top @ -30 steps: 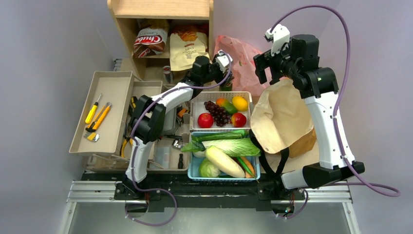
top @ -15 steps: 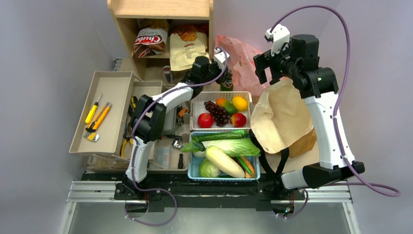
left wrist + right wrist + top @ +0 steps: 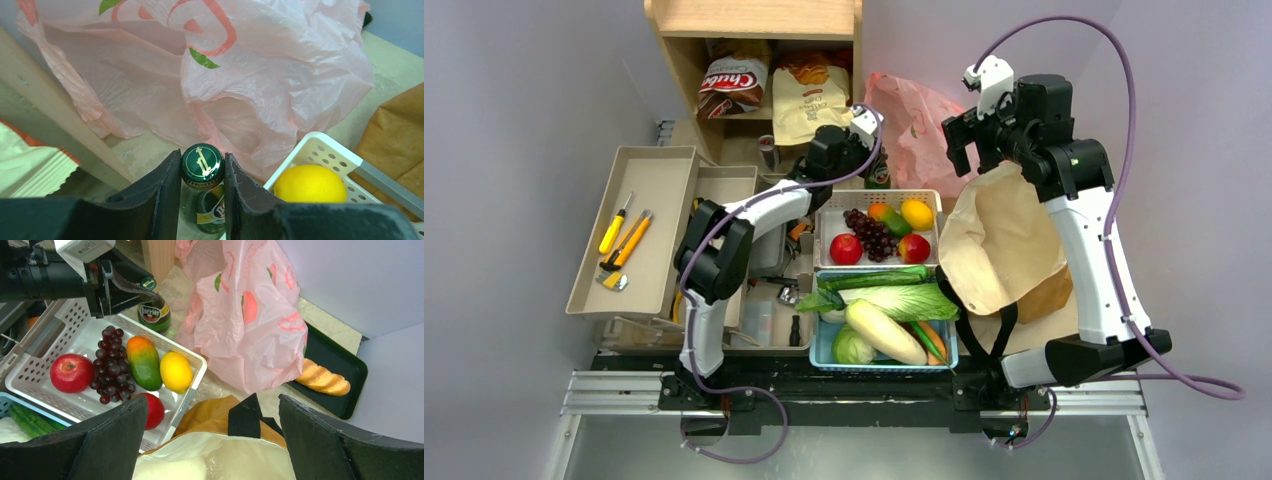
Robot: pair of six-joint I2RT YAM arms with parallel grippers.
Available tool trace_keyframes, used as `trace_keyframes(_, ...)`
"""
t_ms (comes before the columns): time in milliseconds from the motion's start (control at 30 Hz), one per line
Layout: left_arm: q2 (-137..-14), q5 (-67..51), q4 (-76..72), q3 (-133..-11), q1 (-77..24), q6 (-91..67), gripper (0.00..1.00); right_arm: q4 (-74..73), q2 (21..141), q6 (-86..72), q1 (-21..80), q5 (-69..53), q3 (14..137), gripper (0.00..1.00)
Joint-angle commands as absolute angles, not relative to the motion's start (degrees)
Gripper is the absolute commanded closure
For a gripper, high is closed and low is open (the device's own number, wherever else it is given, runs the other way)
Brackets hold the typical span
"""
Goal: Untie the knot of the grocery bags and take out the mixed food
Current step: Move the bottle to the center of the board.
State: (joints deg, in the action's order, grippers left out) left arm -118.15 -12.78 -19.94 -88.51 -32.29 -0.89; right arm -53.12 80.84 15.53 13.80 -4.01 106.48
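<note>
The pink plastic bag (image 3: pixel 916 128) lies crumpled behind the white basket (image 3: pixel 824 215); its knot is hidden among the folds. My left gripper (image 3: pixel 202 165) is shut on the capped neck of a green glass bottle (image 3: pixel 202 162) that stands just in front of the pink bag (image 3: pixel 260 80). The brown paper bag (image 3: pixel 1009 240) with black straps (image 3: pixel 247 417) gapes open on the right. Above its mouth my right gripper (image 3: pixel 212 400) hangs open and empty. Apples (image 3: pixel 71 372), grapes (image 3: pixel 112 365) and a yellow fruit (image 3: pixel 175 371) lie in the white basket.
A blue basket (image 3: pixel 817 350) near the arm bases holds a cucumber, napa cabbage and daikon. The wooden shelf (image 3: pixel 754 20) with snack bags stands behind the left arm. A tool tray (image 3: pixel 639 235) lies at left. To the right of the pink bag, a black tray (image 3: pixel 345 367) carries bread.
My left gripper has shifted slightly left and closed on the green bottle's neck. The right arm has barely moved.
</note>
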Motion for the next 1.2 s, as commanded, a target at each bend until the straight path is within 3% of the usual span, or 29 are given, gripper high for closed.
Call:
trace_keyframes(0,-112.9,-7.6,-26.1,-87.9,-31.2,-0.3,1.00,-51.3,79.4,16.3,13.7,-4.7,106.5,0.01)
trace_keyframes(567,-106.4,4.7,-29.1,-78.1,-26.6,-0.3,1.00,-50.8,80.4,16.3,13.3,-5.4,106.9,0.01)
trace_keyframes(1067,-111.1,5.7,-30.0,-81.8,-23.7,-4.4,1.00,-51.5,81.6,15.6,13.3,-5.7,107.9,0.01)
trace_keyframes(1167,-110.4,5.0,-29.4,-80.7,-23.7,-4.5,0.80,-51.4,81.6,15.6,13.3,-5.7,107.7,0.01)
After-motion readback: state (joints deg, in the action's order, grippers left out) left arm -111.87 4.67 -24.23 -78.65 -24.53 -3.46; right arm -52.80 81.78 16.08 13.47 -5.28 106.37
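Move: The green bottle stands upright, already gripped at its neck by the left hand. Its goal, a table spot inside the shelf's opening, lies about 14 cm left, 4 cm ahead and 18 cm below that hand. The shelf's right leg has its foot 6 cm left and 3 cm ahead; the can stands 27 cm left, 3 cm ahead, the white basket 12 cm back, 1 cm right. From the right hand the bottle lies roughly 14 cm ahead, 20 cm left, 27 cm lower. The green bottle, still pinched at the neck, is slid upright across the table by the left hand, some 13 cm to the left and about 4 cm forward. It passes in front of the shelf's right leg, towards the can and under the hanging edge of the cream snack bag. The hand stays level, swings about 25 degrees counter-clockwise, and eases off at the end. ##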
